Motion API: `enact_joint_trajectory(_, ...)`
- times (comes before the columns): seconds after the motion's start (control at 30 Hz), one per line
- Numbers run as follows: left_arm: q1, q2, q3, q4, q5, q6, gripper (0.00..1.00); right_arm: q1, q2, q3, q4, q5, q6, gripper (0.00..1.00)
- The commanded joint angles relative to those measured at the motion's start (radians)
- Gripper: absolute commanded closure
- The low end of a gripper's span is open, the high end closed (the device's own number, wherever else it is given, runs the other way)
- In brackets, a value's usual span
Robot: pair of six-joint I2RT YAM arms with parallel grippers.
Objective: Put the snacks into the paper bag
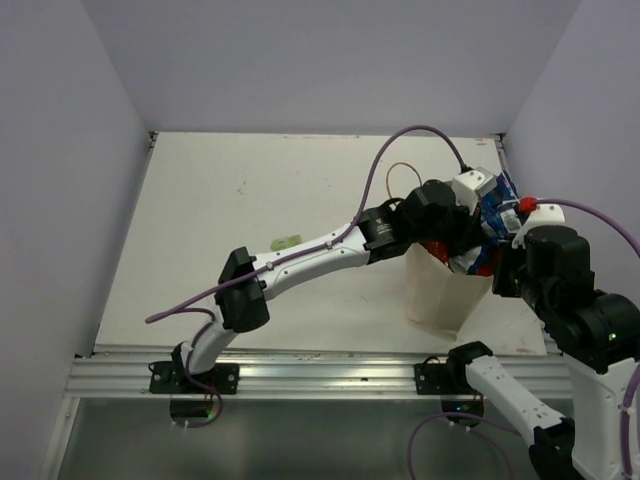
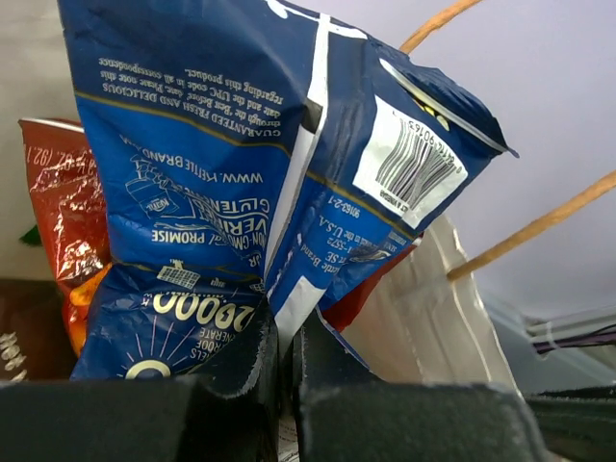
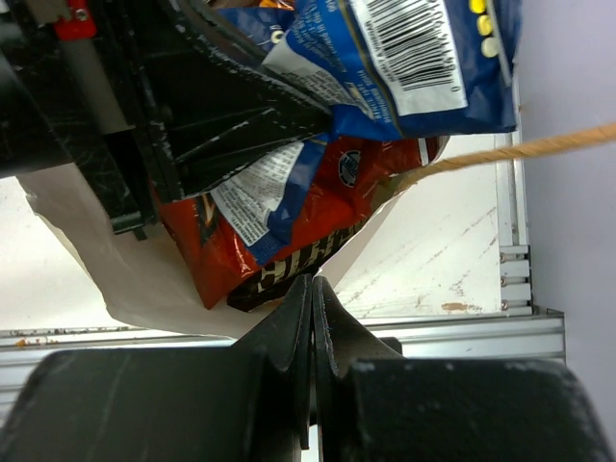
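The tan paper bag stands at the table's right with red and orange snacks showing in its mouth. My left gripper is shut on the bottom edge of a blue packet, holding it over the bag's opening. Behind it, inside the bag, lie a red packet and a brown one. In the right wrist view the red Doritos packet sits in the bag under the blue packet. My right gripper is shut, pinching the bag's rim. A small pale green packet lies on the table.
The bag's brown loop handles stick up beside the blue packet. The table's right rail and the side wall run close to the bag. The metal front rail carries both arm bases.
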Motion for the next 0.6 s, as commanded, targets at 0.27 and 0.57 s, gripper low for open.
enact_joint_trajectory(0.27,-0.023,-0.031,0.129,-0.506,-0.224,0.072,1.00,0.006,0.001,0.035,0.010,0.015,-0.021,1.00)
enact_joint_trajectory(0.57,-0.023,-0.002,0.151,-0.532,-0.154,0.052,1.00,0.006,-0.002,0.043,0.007,0.005,-0.018,1.00)
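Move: The left hand grips the blue snack packet just above the paper bag; the middle of the bag's mouth lies about 4 cm to its left, level with it front to back and some 4 cm below. The red Doritos packet fills the bag some 3 cm left, 1 cm back and 8 cm down; the standing handle loop is roughly 16 cm left and 8 cm farther out. From the right hand, the mouth's middle is about 8 cm forward, 8 cm left and 4 cm lower. Still pinching the blue snack packet, the left gripper carries it left about 5 cm from over the bag's right side towards the middle of the mouth, sinking some 4 cm, mostly late on. Meanwhile its right-pointing fingers tip down by about 20 degrees and stay shut. The right gripper stays put, keeping its pinch on the paper bag's rim. ##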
